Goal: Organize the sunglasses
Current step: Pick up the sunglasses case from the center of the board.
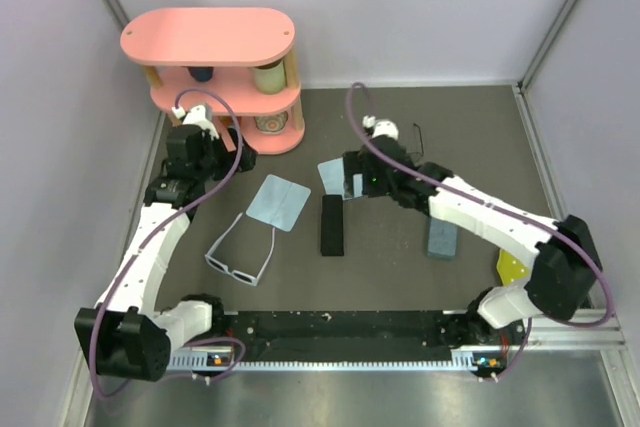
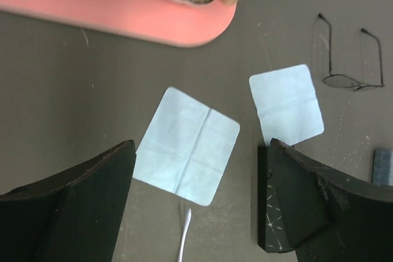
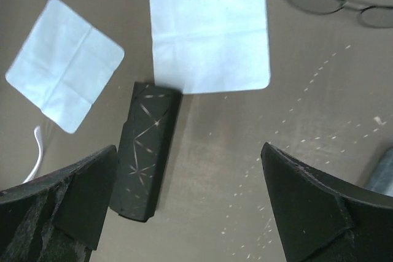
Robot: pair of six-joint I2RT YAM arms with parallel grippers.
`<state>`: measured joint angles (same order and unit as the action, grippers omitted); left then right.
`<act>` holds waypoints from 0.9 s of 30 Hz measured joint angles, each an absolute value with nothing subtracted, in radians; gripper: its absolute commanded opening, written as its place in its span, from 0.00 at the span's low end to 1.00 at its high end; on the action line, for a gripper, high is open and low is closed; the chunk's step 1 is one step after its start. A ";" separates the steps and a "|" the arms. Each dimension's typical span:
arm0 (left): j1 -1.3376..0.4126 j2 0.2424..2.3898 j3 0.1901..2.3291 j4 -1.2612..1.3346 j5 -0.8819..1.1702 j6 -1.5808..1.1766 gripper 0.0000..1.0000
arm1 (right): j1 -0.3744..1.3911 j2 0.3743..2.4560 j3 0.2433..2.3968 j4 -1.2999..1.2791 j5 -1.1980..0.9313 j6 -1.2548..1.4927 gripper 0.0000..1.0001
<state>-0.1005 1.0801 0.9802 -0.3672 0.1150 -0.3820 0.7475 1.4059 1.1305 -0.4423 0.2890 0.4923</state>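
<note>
The white-framed sunglasses (image 1: 240,253) lie open on the dark mat at front left; only a temple tip (image 2: 184,238) shows in the left wrist view. The thin wire-framed sunglasses (image 1: 421,136) (image 2: 351,80) (image 3: 334,4) lie at the back, right of centre. My left gripper (image 1: 232,150) (image 2: 201,142) hovers open above the nearer light blue cloth (image 2: 187,145), holding nothing. My right gripper (image 1: 352,182) (image 3: 189,146) hangs open over bare mat, between the black case (image 3: 144,151) and the grey-blue case (image 3: 382,173).
A pink three-tier shelf (image 1: 213,37) with small jars stands at the back left. Two light blue cloths (image 1: 278,202) (image 1: 336,174) lie mid-table. The black case (image 1: 331,224) and the grey-blue case (image 1: 440,238) lie in front of them. A yellow item (image 1: 512,267) sits at the right.
</note>
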 measured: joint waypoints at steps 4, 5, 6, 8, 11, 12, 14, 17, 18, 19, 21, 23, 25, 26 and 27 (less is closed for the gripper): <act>-0.101 1.126 0.980 -0.422 0.120 -0.422 0.91 | 0.845 1.519 1.187 -0.482 0.329 0.526 0.99; -0.101 1.132 0.980 -0.434 0.123 -0.430 0.91 | 0.854 1.541 1.196 -0.491 0.333 0.533 0.99; -0.101 1.135 0.980 -0.439 0.126 -0.438 0.91 | 0.863 1.568 1.209 -0.504 0.334 0.541 0.99; -0.101 1.138 0.979 -0.448 0.134 -0.452 0.91 | 0.876 1.621 1.234 -0.526 0.335 0.551 0.99; -0.101 1.137 0.979 -0.457 0.141 -0.466 0.91 | 0.888 1.693 1.267 -0.546 0.330 0.553 0.99; -0.101 1.137 0.978 -0.458 0.141 -0.470 0.91 | 0.896 1.721 1.283 -0.550 0.326 0.550 0.99; -0.101 1.137 0.978 -0.463 0.141 -0.474 0.91 | 0.916 1.780 1.325 -0.555 0.320 0.542 0.99; -0.101 1.137 0.977 -0.473 0.139 -0.478 0.90 | 0.945 1.845 1.363 -0.555 0.305 0.533 0.99; -0.101 1.137 0.976 -0.474 0.138 -0.478 0.91 | 0.952 1.858 1.367 -0.557 0.296 0.534 0.99; -0.101 1.137 0.974 -0.474 0.138 -0.478 0.91 | 0.955 1.868 1.372 -0.562 0.289 0.534 0.99; -0.101 1.136 0.970 -0.477 0.137 -0.478 0.91 | 0.960 1.889 1.382 -0.574 0.278 0.538 0.99; -0.101 1.132 0.964 -0.480 0.137 -0.477 0.90 | 0.961 1.904 1.390 -0.581 0.276 0.545 0.97; -0.101 1.128 0.955 -0.482 0.138 -0.478 0.91 | 0.962 1.913 1.390 -0.593 0.275 0.552 0.95; -0.101 1.126 0.949 -0.484 0.138 -0.478 0.91 | 0.962 1.914 1.390 -0.598 0.275 0.554 0.93; -0.101 1.126 0.945 -0.484 0.138 -0.478 0.90 | 0.962 1.916 1.390 -0.602 0.274 0.558 0.92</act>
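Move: The sunglasses case lies about 9 cm to my right hand's left, some 3 cm back and 15 cm below. The small cloth touches its far end, centred about 11 cm beyond it and 3 cm farther right; the large cloth is 12 cm to the left of it and 5 cm farther out. The white sunglasses sit 21 cm left of it and 7 cm nearer. From my left hand, the case is roughly 20 cm right, 7 cm back and 21 cm below. I bring my right hand down some 12 cm and about 9 cm left, easing back 4 cm, onto the space just above the sunglasses case. The fingers stay wide open, one to each side of it, as the wrist tips them further down and swings a little counter-clockwise, slowing at the end. My empty left hand sinks about 5 cm, its fingers tipping down. ##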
